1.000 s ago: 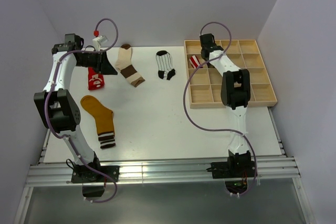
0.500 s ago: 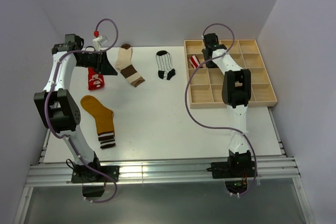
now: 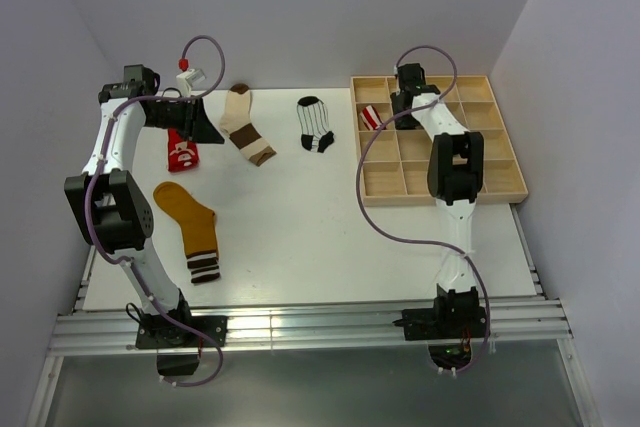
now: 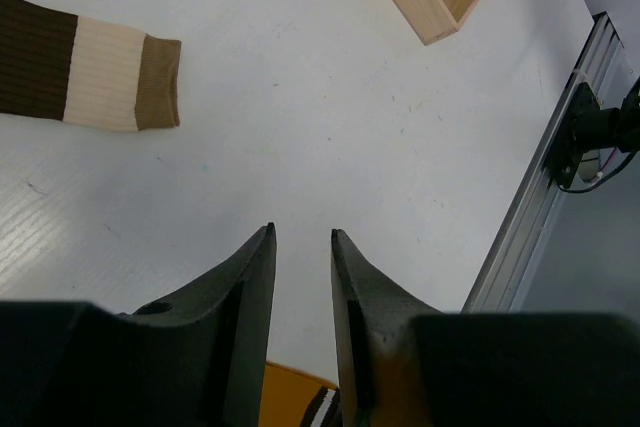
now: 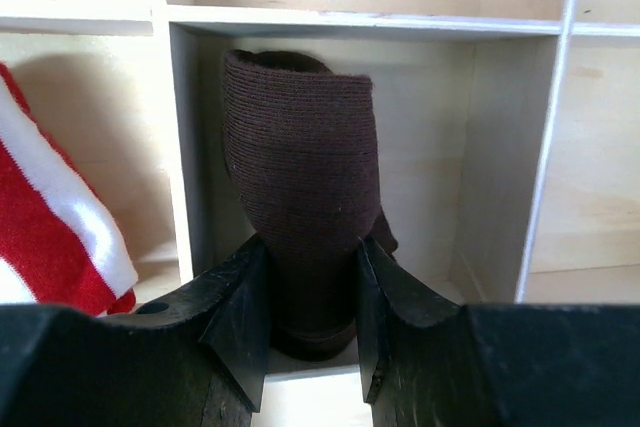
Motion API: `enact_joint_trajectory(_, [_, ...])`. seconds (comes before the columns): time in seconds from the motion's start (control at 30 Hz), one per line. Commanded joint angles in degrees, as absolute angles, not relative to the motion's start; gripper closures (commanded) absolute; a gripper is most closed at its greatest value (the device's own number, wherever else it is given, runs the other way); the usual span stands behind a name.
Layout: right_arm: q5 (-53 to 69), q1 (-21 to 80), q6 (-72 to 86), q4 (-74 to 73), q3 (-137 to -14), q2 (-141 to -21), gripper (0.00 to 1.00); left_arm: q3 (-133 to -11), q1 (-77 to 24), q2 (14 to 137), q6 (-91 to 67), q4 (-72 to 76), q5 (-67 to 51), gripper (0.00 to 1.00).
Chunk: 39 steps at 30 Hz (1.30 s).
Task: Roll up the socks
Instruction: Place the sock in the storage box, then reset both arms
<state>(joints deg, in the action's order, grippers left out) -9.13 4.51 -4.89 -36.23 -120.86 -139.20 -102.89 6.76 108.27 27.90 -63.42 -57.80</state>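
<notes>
My right gripper (image 5: 310,242) is shut on the rolled dark brown sock (image 5: 300,147) and holds it upright inside a compartment of the wooden tray (image 5: 360,22). In the compartment to its left lies the red-white striped sock (image 5: 50,217). In the top view my left gripper (image 3: 205,127) hovers above the red sock with white pattern (image 3: 182,155). Its jaws stand slightly apart with nothing between them (image 4: 302,232). The cream-and-brown sock (image 3: 245,125), the white sock with black stripes (image 3: 316,125) and the mustard sock (image 3: 192,227) lie flat on the table.
The wooden tray (image 3: 500,192) of square compartments fills the back right of the table. A metal rail (image 3: 300,327) runs along the near edge by both arm bases. Walls close in behind and on both sides.
The right wrist has sunk a little toward the tray and turned, carrying the dark brown sock. The left arm has stayed where it was.
</notes>
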Motion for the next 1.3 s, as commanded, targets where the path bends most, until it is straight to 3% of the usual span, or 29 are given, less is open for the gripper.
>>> enact_joint_trajectory(0.0, [-5.56,3.43,-2.9,-37.0,-118.74,-135.01,0.65,-104.06,6.85,107.84,27.69,-63.46,-59.06,0.66])
enact_joint_trajectory(0.1, [-3.43,2.64,-2.38,-35.95,-117.16,-132.99,0.54,-104.59,6.68,107.93,27.6,-63.54,-58.98,0.66])
enact_joint_trajectory(0.27, [-0.79,2.2,-2.2,-35.6,-116.63,-131.14,0.45,-104.85,6.77,107.75,27.33,-63.37,-58.54,0.65])
enact_joint_trajectory(0.77, [2.98,0.88,-0.09,-32.45,-112.51,-122.18,0.39,-106.44,6.07,107.93,25.75,-62.49,-56.08,0.66])
enact_joint_trajectory(1.27, [8.08,1.05,14.41,-15.04,-74.38,-73.18,0.36,-94.84,5.89,96.69,18.9,-51.77,-53.17,0.66])
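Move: The brown rolled sock is between my right fingers, down in the storage box's second compartment from the left, second row from the far edge; its middle is about 2 cm ahead of my right fingertips. The red-striped roll lies roughly 9 cm to the left of it and level with it in the next compartment, and the white-and-black sock lies flat some 27 cm left of my hand. From my left hand the brown sock is about 52 cm right, 19 cm ahead and 18 cm lower. I open my right fingers and let go of the brown sock's near end inside its compartment. I lift almost straight up at first, then swing back towards my base while still climbing, about 26 cm up and 14 cm back in all, with the hand tipping up some 30 degrees so the fingers point more forward, its left side rising too. The fingers stay open, clear of the box. ##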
